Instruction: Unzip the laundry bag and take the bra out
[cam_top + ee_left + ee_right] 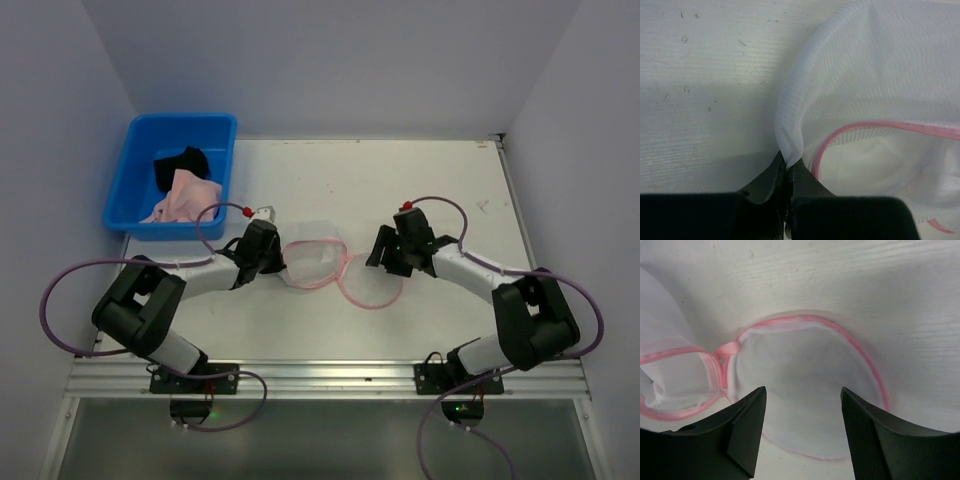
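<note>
The laundry bag (pixel 312 262) lies mid-table, white mesh with pink zipper trim. Its mouth stands open and its round lid (pixel 372 286) is flopped flat to the right, joined by a pink tab (pixel 729 348). My left gripper (pixel 279 262) is shut on a fold of the bag's mesh wall (pixel 790 145) at its left side, just outside the pink rim (pixel 880 125). My right gripper (pixel 381 263) hangs open over the lid (pixel 805 375), fingers (pixel 747 425) apart with nothing between them. The bra is hidden; only a pale, unclear surface shows inside the bag (pixel 875 160).
A blue plastic bin (pixel 215 125) stands at the back left, holding a pink cloth (pixel 185 195) and a black cloth (pixel 180 162). White walls close in the table on three sides. A metal rail (pixel 320 375) runs along the near edge.
</note>
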`<state>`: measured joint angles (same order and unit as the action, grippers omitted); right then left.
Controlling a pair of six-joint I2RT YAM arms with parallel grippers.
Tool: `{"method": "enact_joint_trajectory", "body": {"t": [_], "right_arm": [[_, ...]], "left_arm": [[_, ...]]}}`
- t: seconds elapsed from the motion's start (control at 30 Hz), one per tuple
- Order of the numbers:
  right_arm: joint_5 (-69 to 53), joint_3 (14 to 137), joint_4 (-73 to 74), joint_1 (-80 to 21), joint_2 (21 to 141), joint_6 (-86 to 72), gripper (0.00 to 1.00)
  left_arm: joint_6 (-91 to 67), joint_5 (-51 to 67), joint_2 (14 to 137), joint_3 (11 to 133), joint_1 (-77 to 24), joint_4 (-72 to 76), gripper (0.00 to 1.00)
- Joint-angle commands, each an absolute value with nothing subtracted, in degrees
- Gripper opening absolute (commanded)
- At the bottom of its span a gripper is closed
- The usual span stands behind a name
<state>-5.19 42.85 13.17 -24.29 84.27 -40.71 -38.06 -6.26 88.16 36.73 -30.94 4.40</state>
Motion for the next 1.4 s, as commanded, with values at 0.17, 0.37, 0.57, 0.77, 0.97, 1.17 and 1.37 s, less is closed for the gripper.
{"method": "enact_joint_trajectory", "body": {"t": [0.17,0.37,0.57,0.77,0.97,1.17,1.37], "right_arm": [[10.4,37.7,25.4,-23.6,72.7,-45.3,0.63],[5.3,37.0,23.5,-23.5,76.9,-44.4,0.61],[1.1,37.1,21.6,-23.5,77.5,-44.4,0.53],[-5.3,37.4,18.7,-23.5,81.3,-44.1,0.38],[1.4,39.1,25.2,-23.6,76.0,-43.9,0.0],[5.8,47.6,35.0,-23.6,64.8,-38.9,0.0],[0.1,54.7,37.8,-24.0,60.9,-35.0,0.0]], "left_arm": [[-40.2,-9.0,84.7,35.3,-31.1,-2.8,0.0],[-40.5,-7.9,82.8,33.6,-31.2,-3.0,0.0],[-40.9,-7.3,81.5,32.5,-31.2,-3.2,0.0],[-40.9,-5.9,81.5,32.9,-31.1,-3.2,0.0],[-40.5,-4.0,81.7,33.0,-31.3,-2.6,0.0],[-42.6,-0.9,85.3,37.5,-35.8,-1.1,0.0],[-47.2,1.2,89.8,41.9,-41.8,4.1,0.0]]}}
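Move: The right rim of the laundry bag's open lid lies about 4 cm back, 4 cm right and 3 cm below the open right hand. The strap joining lid to bag is some 7 cm left of that hand and 1 cm ahead; the bag's body is about 14 cm left, 1 cm ahead. The left hand already pinches the bag's left edge, with the lid's right rim some 23 cm to its right and 4 cm back. Right hand dips back-right, pinches the lid's right rim, then lifts about 15 cm; left draws its held edge back-right. ##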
